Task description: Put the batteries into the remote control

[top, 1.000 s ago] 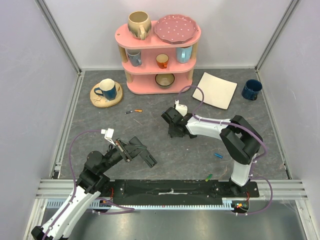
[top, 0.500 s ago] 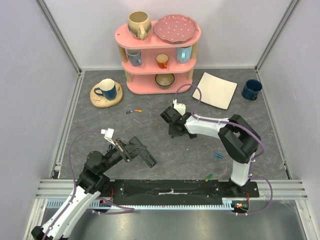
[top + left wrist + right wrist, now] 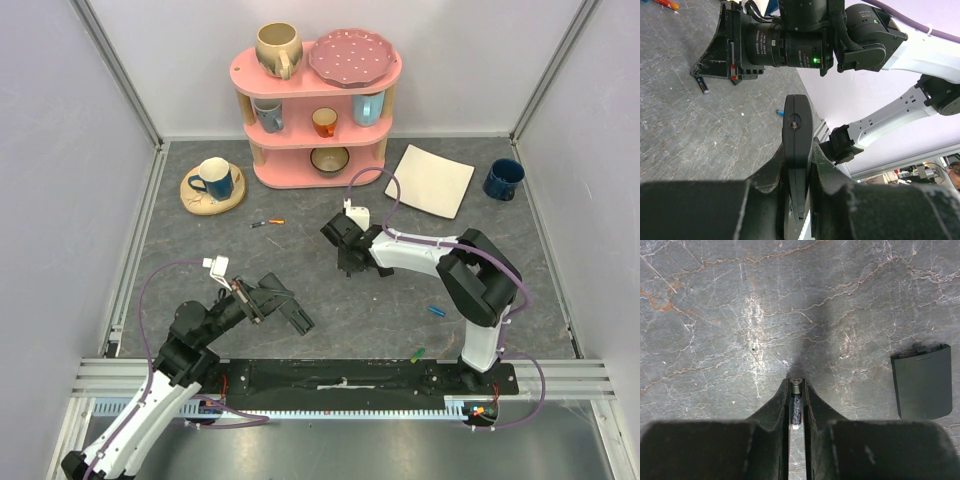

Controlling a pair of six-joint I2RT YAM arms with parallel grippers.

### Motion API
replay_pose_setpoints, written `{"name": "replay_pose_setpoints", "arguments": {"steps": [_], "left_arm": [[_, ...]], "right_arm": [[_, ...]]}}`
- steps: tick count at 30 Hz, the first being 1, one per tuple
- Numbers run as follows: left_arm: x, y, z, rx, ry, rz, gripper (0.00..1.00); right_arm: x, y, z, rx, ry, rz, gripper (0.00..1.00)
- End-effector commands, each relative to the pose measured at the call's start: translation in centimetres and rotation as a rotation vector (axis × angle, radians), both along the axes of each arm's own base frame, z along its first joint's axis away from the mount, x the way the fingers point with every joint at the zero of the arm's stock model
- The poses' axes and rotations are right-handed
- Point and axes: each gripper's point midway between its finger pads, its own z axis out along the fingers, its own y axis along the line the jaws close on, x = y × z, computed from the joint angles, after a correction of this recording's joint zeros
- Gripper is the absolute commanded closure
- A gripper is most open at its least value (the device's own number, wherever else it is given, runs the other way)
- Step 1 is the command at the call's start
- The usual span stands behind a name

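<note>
The remote control point(image 3: 291, 315) is a black bar that sticks out from my left gripper point(image 3: 268, 303) at the front left, held above the table. In the left wrist view the jaws are shut on the remote control point(image 3: 796, 130). My right gripper point(image 3: 346, 266) is down on the table in the middle. Its jaws are closed against a dark battery point(image 3: 796, 407) that lies on the tabletop between them. Loose batteries lie around: an orange one point(image 3: 275, 221), a blue one point(image 3: 437, 310) and a green one point(image 3: 418, 353).
A black battery cover point(image 3: 921, 381) lies flat to the right of my right fingers. At the back stand a pink shelf point(image 3: 318, 140) with cups and a plate, a blue mug on a wooden coaster point(image 3: 213, 180), a white square plate point(image 3: 430, 180) and a dark blue mug point(image 3: 503, 178).
My right gripper's jaws have closed in on the battery on the table, and the arm has barely shifted. The left arm and the remote control have not moved.
</note>
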Motion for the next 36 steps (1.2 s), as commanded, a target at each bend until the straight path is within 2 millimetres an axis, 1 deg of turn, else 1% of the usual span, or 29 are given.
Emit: {"name": "replay_pose_setpoints", "arguments": {"steps": [1,3,4,6,7,8,9,10,12,13,14,15,17,18,19,21,22,23,24,25,26,27,29,30,31,32,34,35,36], "left_arm": [[0.3,-0.4,-2.7,0.003,0.047,-0.007,0.98],[0.5,-0.5,-2.2,-0.014,0.034,-0.005,0.98],[0.6,-0.6,-2.3,-0.015,0.049,-0.004,0.98],[0.9,-0.7,-1.9,-0.018,0.046,-0.004,0.98],[1.0,-0.8,-1.9,-0.016,0.051,-0.005,0.98],[1.1,-0.9,-0.9,-0.037,0.024,-0.008,0.98],[1.1,-1.1,-0.7,-0.045,0.023,-0.014,0.98],[1.3,-1.2,-0.8,-0.046,0.035,-0.015,0.98],[1.5,-1.3,0.1,-0.083,0.011,-0.015,0.98],[1.8,-1.4,-0.2,-0.082,0.025,-0.010,0.98],[1.9,-1.4,-0.3,-0.086,0.030,-0.006,0.98],[2.1,-1.4,0.7,-0.118,0.010,-0.002,0.98],[2.5,-1.6,0.1,-0.120,0.038,0.003,0.98],[2.6,-1.6,1.1,-0.150,0.016,0.001,0.98],[2.7,-1.8,1.1,-0.152,0.020,-0.001,0.98],[3.1,-2.3,0.8,-0.143,0.054,-0.017,0.98],[3.1,-2.5,1.8,-0.166,0.024,-0.030,0.98],[3.4,-2.9,0.5,-0.144,0.069,-0.034,0.98],[3.4,-3.1,0.7,-0.151,0.073,-0.048,0.98],[3.6,-3.4,2.1,-0.176,0.033,-0.061,0.98],[3.8,-3.7,2.5,-0.183,0.027,-0.072,0.98],[4.0,-4.1,1.8,-0.170,0.054,-0.088,0.98],[4.3,-4.5,3.1,-0.205,0.014,-0.106,0.98],[4.6,-4.9,2.3,-0.200,0.048,-0.113,0.98],[4.7,-5.0,2.6,-0.213,0.040,-0.120,0.98],[4.9,-5.2,3.8,-0.240,0.001,-0.131,0.98],[5.2,-5.8,3.3,-0.247,0.029,-0.152,0.98],[5.3,-6.0,4.4,-0.276,-0.012,-0.166,0.98],[5.2,-6.2,4.7,-0.291,-0.007,-0.186,0.98]], "right_arm": [[0.3,-0.5,2.0,-0.021,-0.041,0.045,1.00],[0.3,-0.7,3.9,-0.006,-0.090,0.061,1.00],[0.3,-0.7,5.9,0.026,-0.133,0.067,1.00],[-0.2,-0.6,7.6,0.047,-0.184,0.127,1.00],[-0.5,-0.4,10.0,0.094,-0.233,0.150,1.00],[-1.1,0.3,10.8,0.118,-0.256,0.225,1.00],[-1.5,0.5,11.9,0.137,-0.284,0.254,1.00],[-2.0,0.5,14.2,0.172,-0.336,0.276,1.00],[-3.4,0.9,15.8,0.200,-0.385,0.345,1.00],[-4.1,0.7,17.4,0.235,-0.424,0.363,1.00],[-4.8,0.8,17.7,0.243,-0.439,0.399,1.00],[-5.6,1.2,18.3,0.276,-0.445,0.437,1.00],[-6.7,1.3,19.6,0.325,-0.484,0.476,1.00],[-7.7,1.6,20.7,0.364,-0.504,0.530,1.00],[-8.1,1.6,20.5,0.372,-0.509,0.549,1.00],[-8.7,1.9,21.4,0.394,-0.533,0.593,1.00],[-9.2,2.4,22.0,0.416,-0.531,0.623,1.00],[-9.6,2.5,22.0,0.414,-0.515,0.646,1.00],[-9.8,2.8,21.9,0.409,-0.501,0.665,1.00],[-10.1,3.2,22.4,0.420,-0.498,0.693,1.00],[-10.3,3.4,22.4,0.423,-0.496,0.700,1.00],[-10.3,3.6,22.5,0.429,-0.501,0.704,1.00],[-10.3,3.8,22.7,0.441,-0.512,0.705,1.00],[-10.3,3.9,22.8,0.445,-0.517,0.706,1.00],[-10.4,3.9,22.7,0.445,-0.517,0.710,1.00],[-10.3,4.0,22.8,0.448,-0.522,0.708,1.00],[-10.4,4.0,22.7,0.450,-0.525,0.714,1.00],[-10.5,4.1,22.8,0.453,-0.529,0.719,1.00],[-10.5,4.1,22.7,0.452,-0.527,0.721,1.00]]}}
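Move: The right hand holds a battery just over the table; the remote it is for lies about 14 cm to its left, 14 cm back and 16 cm higher, in the left hand. The battery cover lies some 9 cm to the right hand's right, level with it, and a blue battery about 11 cm ahead and 4 cm left. From the left hand, the held battery is roughly 15 cm ahead, 15 cm right and 16 cm below. Right lifts its battery about 20 cm and back 11 towards the remote, which left brings 7 cm forward-right. ##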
